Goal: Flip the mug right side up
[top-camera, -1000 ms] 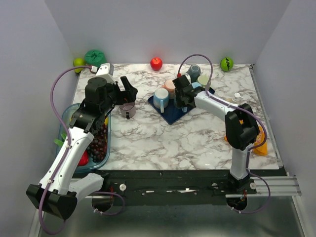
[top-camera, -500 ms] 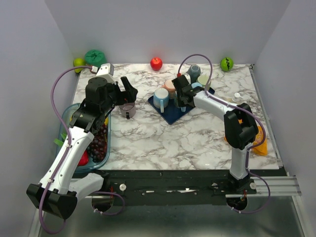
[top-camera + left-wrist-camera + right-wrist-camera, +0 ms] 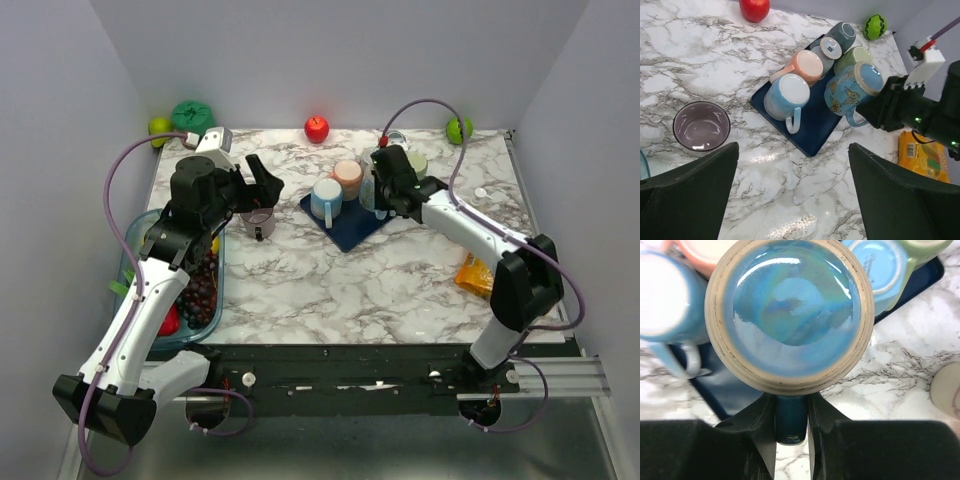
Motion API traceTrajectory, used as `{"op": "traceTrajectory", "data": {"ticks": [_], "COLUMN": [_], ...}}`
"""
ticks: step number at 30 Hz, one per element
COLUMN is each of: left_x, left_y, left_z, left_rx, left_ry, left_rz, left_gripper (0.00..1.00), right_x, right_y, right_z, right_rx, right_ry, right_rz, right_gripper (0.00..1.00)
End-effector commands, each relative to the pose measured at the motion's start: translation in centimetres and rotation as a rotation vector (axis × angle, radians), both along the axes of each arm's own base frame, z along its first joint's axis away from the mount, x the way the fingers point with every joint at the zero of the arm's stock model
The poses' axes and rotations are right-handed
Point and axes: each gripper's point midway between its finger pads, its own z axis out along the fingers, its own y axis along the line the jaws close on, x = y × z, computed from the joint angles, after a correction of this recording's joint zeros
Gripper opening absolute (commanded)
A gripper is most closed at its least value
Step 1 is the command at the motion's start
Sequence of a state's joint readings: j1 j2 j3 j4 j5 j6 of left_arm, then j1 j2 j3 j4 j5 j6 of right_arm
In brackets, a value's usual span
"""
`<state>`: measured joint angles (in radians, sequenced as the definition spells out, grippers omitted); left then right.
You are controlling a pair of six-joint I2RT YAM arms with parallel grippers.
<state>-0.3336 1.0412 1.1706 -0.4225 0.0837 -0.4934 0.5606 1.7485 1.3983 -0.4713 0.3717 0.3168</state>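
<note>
My right gripper (image 3: 791, 407) is shut on the dark blue handle (image 3: 791, 426) of the blue butterfly mug (image 3: 790, 315). The mug's glazed base faces the wrist camera. In the left wrist view the same mug (image 3: 849, 91) hangs tilted over the right edge of the navy tray (image 3: 816, 131), base up and to the right. From above, the right gripper (image 3: 385, 195) covers most of it. My left gripper (image 3: 795, 200) is open and holds nothing, high over the marble near an upright purple cup (image 3: 701, 126).
A light blue mug (image 3: 786, 95), a pink one (image 3: 802, 67), a green one (image 3: 852, 57) and grey ones (image 3: 840, 34) lie on the tray. A red apple (image 3: 317, 128), a green ball (image 3: 459, 128), an orange packet (image 3: 480, 275) and a tub of grapes (image 3: 195, 290) ring the table.
The right gripper closed on the butterfly mug's handle, then lifted the mug off the tray and carried it right and back. The left arm stayed still.
</note>
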Motion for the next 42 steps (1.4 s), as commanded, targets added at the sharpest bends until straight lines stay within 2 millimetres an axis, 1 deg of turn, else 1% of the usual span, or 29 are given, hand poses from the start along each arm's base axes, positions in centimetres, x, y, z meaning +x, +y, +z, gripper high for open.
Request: {"op": "traceTrajectory", "data": {"ticks": [1,2,4,5,6,8,9,11,12,13,14,15,16,17,19,20,22,23,25,26,27,28,30,34,36,38,39,40,42], "left_x": [-0.7,-0.8,-1.0,-1.4,-1.5,-2.4,-2.6,-3.3,-4.0,-4.2,-4.6,-5.3,-5.5,-5.9,-6.6,-6.9,-7.6,-7.7,-7.8,-7.9,-8.0,-8.3,-8.6,-9.1,-9.0,-8.3,-8.2,-8.1,-7.9], "left_y": [-1.1,-1.3,-2.0,-2.7,-3.1,-4.6,-5.2,-6.1,-6.8,-7.3,-7.8,-8.6,-9.0,-9.4,-10.4,-10.7,-11.6,-11.9,-12.2,-12.6,-12.7,-12.8,-12.9,-13.2,-13.3,-13.5,-13.5,-13.3,-13.2], "left_z": [1.8,1.9,2.3,2.6,3.0,3.2,3.8,4.5,4.4,5.3,5.7,6.2,6.7,7.0,7.9,8.2,9.2,9.6,10.2,10.2,10.1,11.0,11.9,14.0,14.5,14.5,14.4,15.0,15.3], "left_rx": [-0.056,-0.064,-0.085,-0.101,-0.117,-0.162,-0.186,-0.247,-0.272,-0.299,-0.333,-0.353,-0.367,-0.388,-0.414,-0.429,-0.469,-0.481,-0.502,-0.511,-0.517,-0.536,-0.558,-0.616,-0.642,-0.671,-0.706,-0.73,-0.763], "left_ry": [-0.047,-0.048,-0.058,-0.061,-0.076,-0.069,-0.091,-0.094,-0.084,-0.12,-0.117,-0.133,-0.148,-0.142,-0.162,-0.166,-0.177,-0.185,-0.205,-0.21,-0.214,-0.252,-0.283,-0.353,-0.354,-0.33,-0.3,-0.321,-0.311], "left_rz": [-0.064,-0.08,-0.114,-0.159,-0.186,-0.276,-0.312,-0.364,-0.42,-0.448,-0.475,-0.518,-0.539,-0.556,-0.598,-0.613,-0.648,-0.656,-0.656,-0.653,-0.66,-0.674,-0.68,-0.695,-0.678,-0.645,-0.635,-0.627,-0.615], "left_gripper": [0.99,0.99,0.99,0.99,0.99,0.99,0.99,0.99,0.99,0.99,0.99,0.99,0.99,0.99,0.99,0.99,0.99,0.99,0.99,0.99,0.99,0.99,0.99,0.99,0.99,0.99,0.98,0.98,0.9], "right_x": [0.2,-0.6,-1.5,-1.9,-2.8,-3.8,-4.5,-5.6,-6.1,-7.0,-7.8,-8.5,-9.5,-10.4,-11.7,-12.9,-13.9,-14.7,-15.4,-16.0,-16.4,-16.7,-17.4,-18.8,-19.4,-20.1,-20.3,-20.4,-20.5], "right_y": [0.9,1.1,1.4,1.8,1.8,2.5,2.5,3.3,3.6,3.6,4.5,4.7,4.7,5.3,5.7,6.0,6.3,6.6,6.9,7.2,7.3,7.4,7.8,8.2,8.4,8.3,8.3,8.2,8.0], "right_z": [8.7,10.4,12.2,13.0,15.2,17.5,19.4,21.9,22.8,24.4,25.8,26.8,28.2,29.7,31.3,33.1,34.5,35.8,36.8,37.7,38.1,38.5,39.1,40.0,40.4,41.1,41.0,41.1,41.2], "right_rx": [0.183,0.224,0.279,0.317,0.365,0.436,0.476,0.541,0.569,0.598,0.641,0.674,0.707,0.747,0.818,0.866,0.934,0.969,1.016,1.039,1.047,1.057,1.088,1.15,1.182,1.202,1.204,1.206,1.213], "right_ry": [-0.201,-0.224,-0.248,-0.255,-0.291,-0.325,-0.361,-0.403,-0.417,-0.448,-0.471,-0.489,-0.515,-0.54,-0.559,-0.596,-0.604,-0.633,-0.641,-0.667,-0.682,-0.688,-0.692,-0.691,-0.686,-0.71,-0.713,-0.723,-0.733], "right_rz": [0.014,0.042,0.062,0.086,0.094,0.143,0.161,0.225,0.247,0.274,0.339,0.361,0.39,0.443,0.487,0.54,0.574,0.616,0.639,0.666,0.677,0.685,0.713,0.754,0.78,0.802,0.805,0.808,0.803], "right_gripper": [0.0,0.01,0.0,0.0,0.0,0.01,0.01,0.01,0.01,0.01,0.0,0.01,0.01,0.01,0.01,0.01,0.01,0.01,0.01,0.01,0.01,0.01,0.01,0.01,0.01,0.01,0.01,0.01,0.01]}}
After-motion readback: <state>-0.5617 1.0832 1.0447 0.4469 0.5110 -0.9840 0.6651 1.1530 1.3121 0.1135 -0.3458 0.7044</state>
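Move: The right hand already holds the butterfly mug upside down by its handle, the mug's middle about 5 cm ahead of it and 1 cm left. The open left gripper it goes to meet is some 28 cm left, 9 cm back and 18 cm higher. From the right hand, the light blue mug is 4 cm ahead, 13 cm left; the peach mug 10 ahead, 9 left, both 6 cm lower. From the left hand, the butterfly mug is 14 cm ahead, 27 right, 18 below; the upright grey mug 8 ahead, 5 left, 25 below. Keeping its pinch on the handle, the right hand carries the butterfly mug steeply up from over the tray, about 34 cm, while drawing back and going left towards the left gripper, its left side rolling up and the hand swinging counter-clockwise so that the mug's mouth comes round to face that gripper. The left hand, fingers still wide open, goes right, up and back to meet the mug, about 13 cm each to the right and up, swinging some 40 degrees clockwise and rolling its right side up until its fingertips are close to the lower rim; contact there can't be made out. ##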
